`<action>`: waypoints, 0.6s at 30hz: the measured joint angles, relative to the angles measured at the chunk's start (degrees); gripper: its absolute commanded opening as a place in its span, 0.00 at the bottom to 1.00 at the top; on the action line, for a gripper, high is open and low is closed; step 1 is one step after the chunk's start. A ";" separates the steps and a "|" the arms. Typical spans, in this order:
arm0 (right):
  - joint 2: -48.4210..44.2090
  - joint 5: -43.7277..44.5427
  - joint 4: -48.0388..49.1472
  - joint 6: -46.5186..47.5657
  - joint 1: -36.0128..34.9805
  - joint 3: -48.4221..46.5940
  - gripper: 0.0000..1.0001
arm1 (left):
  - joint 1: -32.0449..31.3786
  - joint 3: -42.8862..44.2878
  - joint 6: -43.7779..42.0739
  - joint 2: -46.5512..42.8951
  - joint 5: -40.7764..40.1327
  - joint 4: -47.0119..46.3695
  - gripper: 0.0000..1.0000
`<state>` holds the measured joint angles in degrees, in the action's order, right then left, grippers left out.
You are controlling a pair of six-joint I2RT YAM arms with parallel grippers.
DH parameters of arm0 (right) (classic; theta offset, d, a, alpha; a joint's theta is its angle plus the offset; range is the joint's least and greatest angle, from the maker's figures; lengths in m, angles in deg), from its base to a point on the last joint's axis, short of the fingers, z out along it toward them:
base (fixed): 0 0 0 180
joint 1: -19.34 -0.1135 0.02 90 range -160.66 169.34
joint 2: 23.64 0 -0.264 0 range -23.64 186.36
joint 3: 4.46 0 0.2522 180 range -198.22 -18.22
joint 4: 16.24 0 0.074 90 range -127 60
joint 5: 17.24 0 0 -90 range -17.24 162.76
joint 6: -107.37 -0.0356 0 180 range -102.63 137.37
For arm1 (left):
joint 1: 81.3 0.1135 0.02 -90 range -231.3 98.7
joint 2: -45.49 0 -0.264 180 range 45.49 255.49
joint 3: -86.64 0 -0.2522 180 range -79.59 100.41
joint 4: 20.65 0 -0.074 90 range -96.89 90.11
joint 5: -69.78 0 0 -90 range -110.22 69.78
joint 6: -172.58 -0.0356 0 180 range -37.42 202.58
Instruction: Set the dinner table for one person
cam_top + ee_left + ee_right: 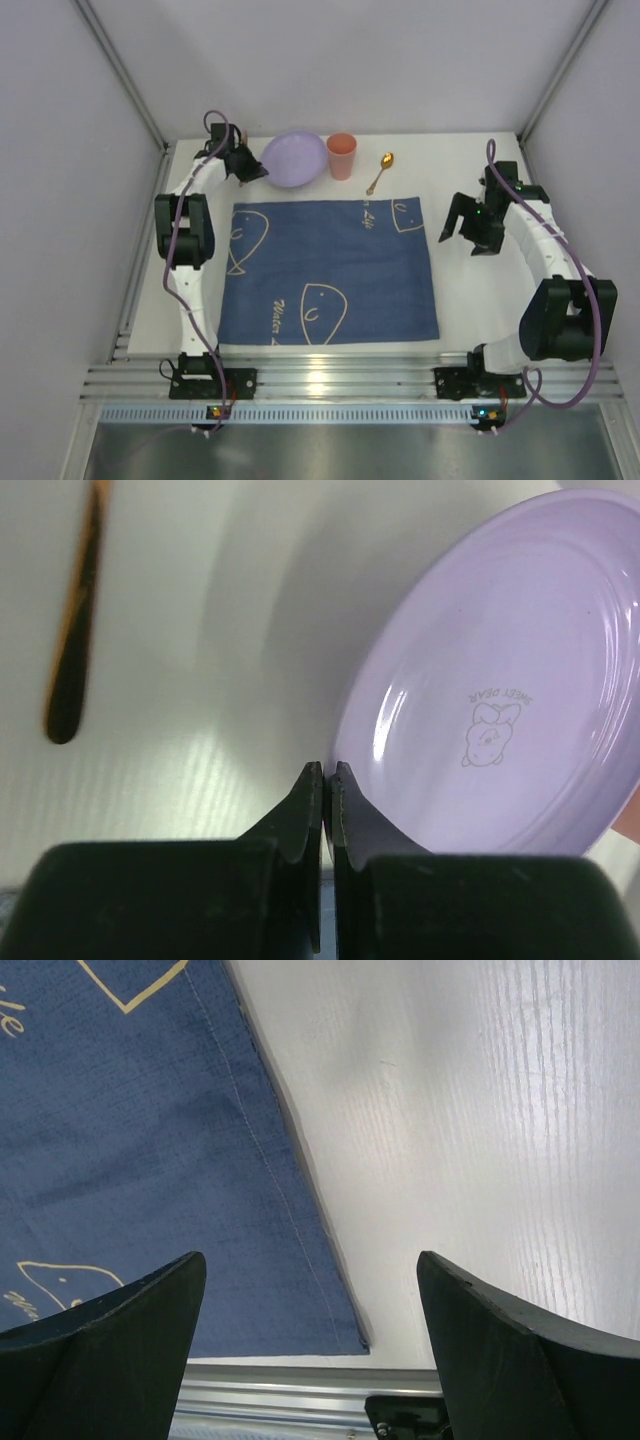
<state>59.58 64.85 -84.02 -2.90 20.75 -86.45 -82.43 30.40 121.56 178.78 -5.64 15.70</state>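
A lilac plate (295,158) (500,680) lies at the back of the white dinner table (470,290) (480,1110). My left gripper (258,172) (327,770) is shut on the plate's near-left rim, with a thin sliver of rim showing between the pads. Right of the plate stand an orange-pink cup (341,155) and a gold spoon (380,172). My right gripper (462,232) (312,1290) hangs open and holds nothing, above the right edge of the blue placemat (330,270) (130,1140).
A slim dark, gold-edged object (75,630) lies on the table left of the plate in the left wrist view. Grey walls close in the sides and back. An aluminium rail (330,380) (280,1390) runs along the near edge.
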 measured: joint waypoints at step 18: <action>-5.33 -5.53 1.70 -1.79 0.00 5.22 0.86 | -8.81 -42.71 -10.80 -34.64 12.31 1.16 0.00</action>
<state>54.25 59.32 -82.31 -4.69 20.75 -81.22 -91.24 -12.31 110.77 144.14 6.67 16.86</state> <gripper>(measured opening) 0.859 0.036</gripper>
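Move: The left hand already pinches the purple plate's left rim; the middle of the blue cloth lies about 31 cm back, 22 cm to its right and 5 cm below. The cup stands some 26 cm to the hand's right and 3 cm farther out, against the plate's far side. The fork lies about 7 cm left and 5 cm ahead. From the right hand, the cloth's middle is roughly 41 cm left, 7 cm back and 10 cm below. Still pinching the plate, the left hand rises, then pulls back about 22 cm and rightward over the cloth. ##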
